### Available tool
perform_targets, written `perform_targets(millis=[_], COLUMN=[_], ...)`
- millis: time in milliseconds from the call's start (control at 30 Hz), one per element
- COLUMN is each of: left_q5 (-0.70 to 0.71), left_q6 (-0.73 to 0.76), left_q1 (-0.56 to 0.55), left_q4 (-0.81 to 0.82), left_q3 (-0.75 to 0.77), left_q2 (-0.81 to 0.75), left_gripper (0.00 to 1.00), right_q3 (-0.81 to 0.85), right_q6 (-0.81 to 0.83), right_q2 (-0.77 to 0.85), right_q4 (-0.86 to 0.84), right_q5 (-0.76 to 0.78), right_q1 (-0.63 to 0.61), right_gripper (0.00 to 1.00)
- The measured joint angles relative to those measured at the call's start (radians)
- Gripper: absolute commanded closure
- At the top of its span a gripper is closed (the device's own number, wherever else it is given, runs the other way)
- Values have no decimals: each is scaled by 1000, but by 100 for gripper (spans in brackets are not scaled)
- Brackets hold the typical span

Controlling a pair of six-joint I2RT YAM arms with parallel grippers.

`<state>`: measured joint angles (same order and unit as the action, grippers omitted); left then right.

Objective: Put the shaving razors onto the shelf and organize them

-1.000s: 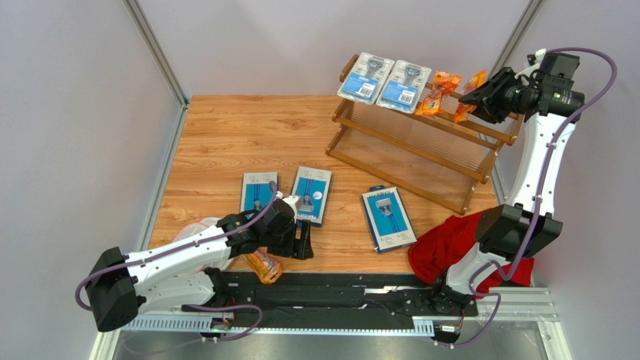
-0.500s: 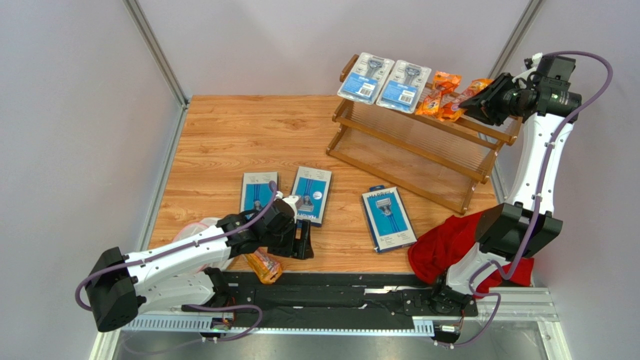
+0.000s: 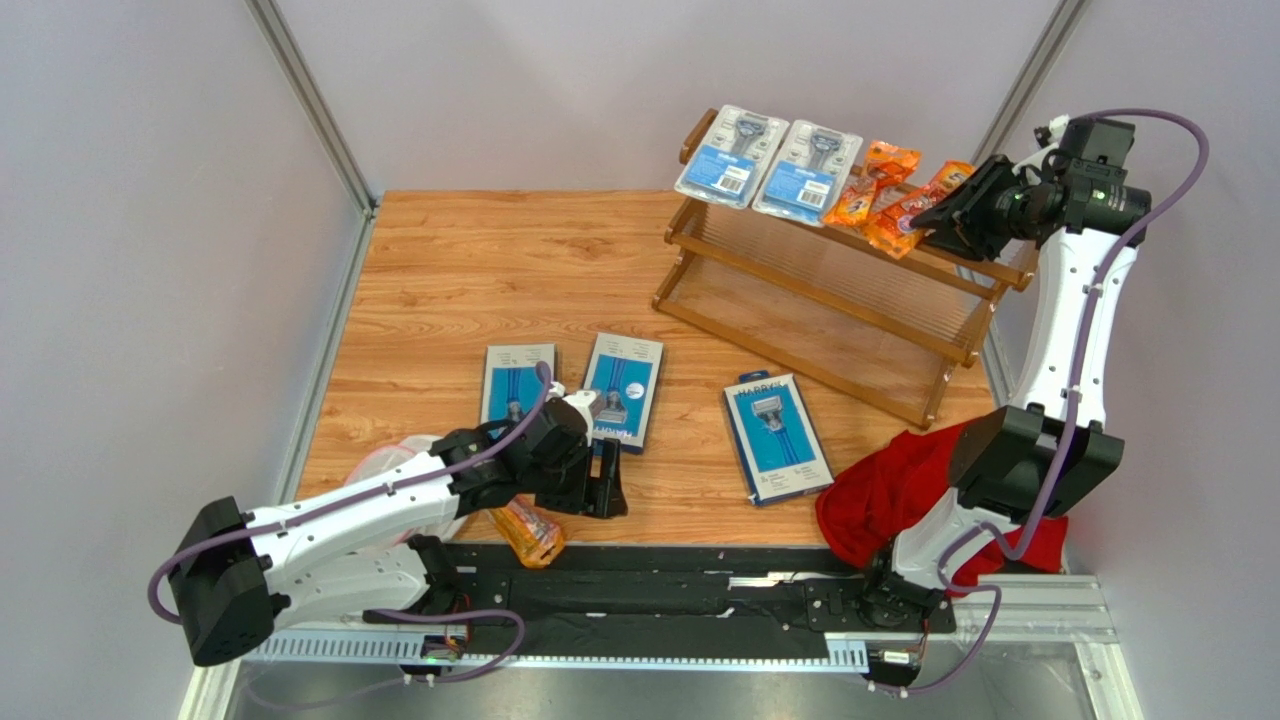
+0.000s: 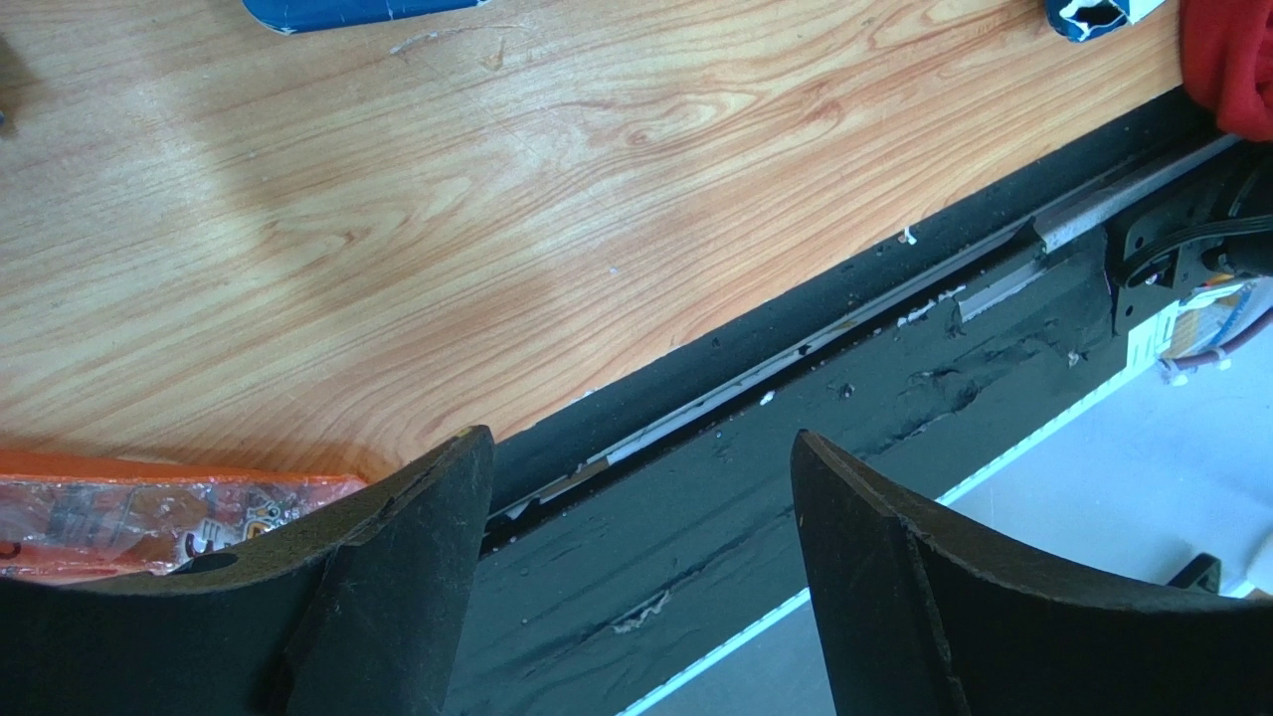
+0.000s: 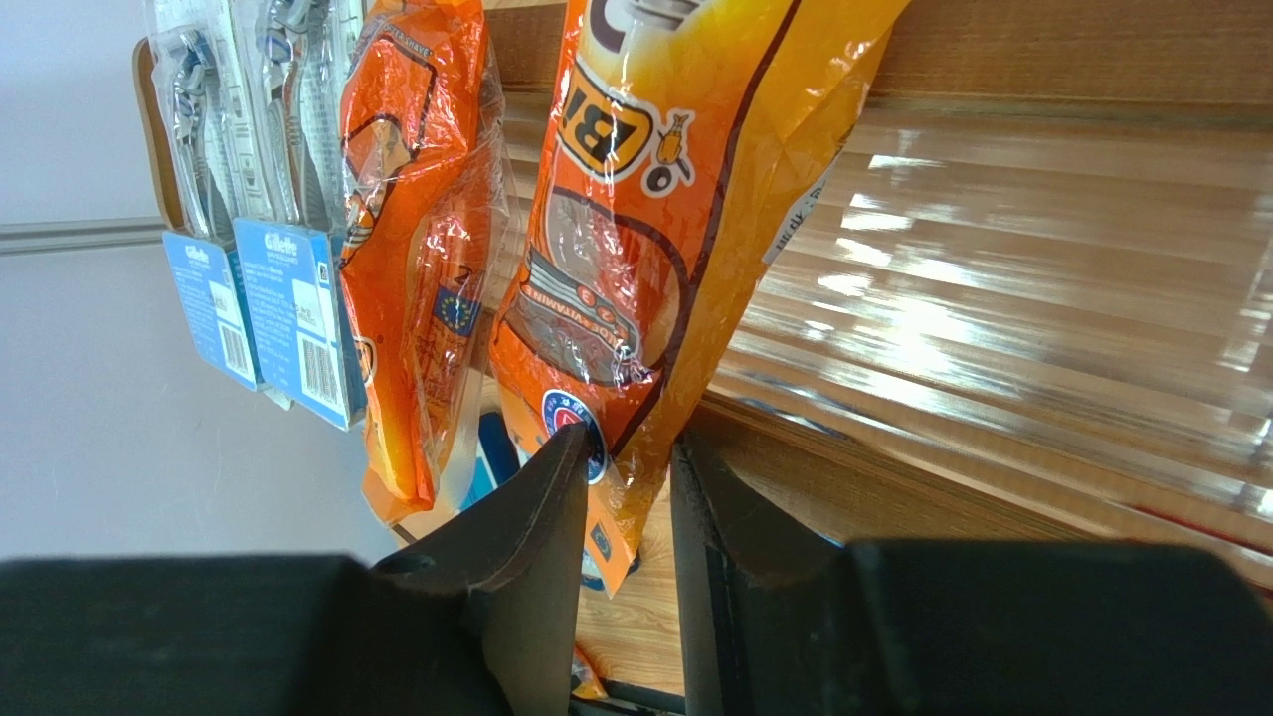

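My right gripper point(image 3: 935, 215) point(image 5: 631, 436) is partly open at the lower end of a long orange razor bag point(image 3: 914, 206) point(image 5: 673, 179). That bag lies across the top tier of the wooden shelf point(image 3: 842, 300) point(image 5: 1016, 269). A second orange bag point(image 3: 870, 182) point(image 5: 411, 224) and two blister packs point(image 3: 732, 153) point(image 3: 807, 165) rest beside it. Three blue razor boxes point(image 3: 517, 386) point(image 3: 624, 387) point(image 3: 777, 435) lie flat on the table. My left gripper point(image 3: 609, 480) point(image 4: 640, 440) hangs open and empty over the table's front edge. Another orange bag point(image 3: 529, 533) point(image 4: 135, 515) lies just to its left.
A red cloth point(image 3: 902, 488) point(image 4: 1233, 60) is bunched at the right arm's base. The black base rail point(image 4: 837, 433) runs along the near edge under the left fingers. The shelf's lower tier point(image 3: 819, 323) holds nothing. A grey wall stands close behind the shelf.
The right gripper has swung left and lower, laying its orange bag onto the top tier next to the other orange bag. The left arm has not moved.
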<state>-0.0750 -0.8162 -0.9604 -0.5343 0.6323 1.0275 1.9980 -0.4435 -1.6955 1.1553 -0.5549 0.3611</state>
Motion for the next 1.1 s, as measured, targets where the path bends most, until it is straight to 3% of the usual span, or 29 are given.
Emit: perform_targets(millis=[200,733,1100], left_q5=[0,49,185], left_q6=[-5,-3,-20], left_q1=[0,0,12], left_q4=[0,-101,-253], left_q3=[-3,58,194], left_q2=[-5,-51,-16], left_gripper=[19,17,14], right_q3=[0,-83,-146], right_q6=[8,7,13], right_q2=[42,317,430], right_q4=[8,6,-9], right_q5=[23,49,58], right_q1=[0,-23,-146], right_gripper=[31,13,12])
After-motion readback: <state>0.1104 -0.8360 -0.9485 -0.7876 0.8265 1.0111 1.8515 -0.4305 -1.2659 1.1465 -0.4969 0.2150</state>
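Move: The right fingertips are at the near end of the orange razor pack just laid on the top shelf; its middle is about 4 cm ahead, at fingertip height. The neighbouring orange pack is some 5 cm left and 7 cm ahead, the nearer blister pack about 13 cm left and 9 cm ahead. From the left hand, the orange pack left on the table lies roughly 10 cm left, 2 cm back and 8 cm below; the middle razor box is about 19 cm ahead, 2 cm right and 8 cm below. The right fingertips come free of the orange pack's near end, opening wide as the hand draws back about 10 cm and rises 8, away from the top shelf; on the way it swings some 7 cm left and its fingers tip up about 15 degrees. After a wait the open left hand lifts about 4 cm, easing forward and left with a slight counter-clockwise turn. ##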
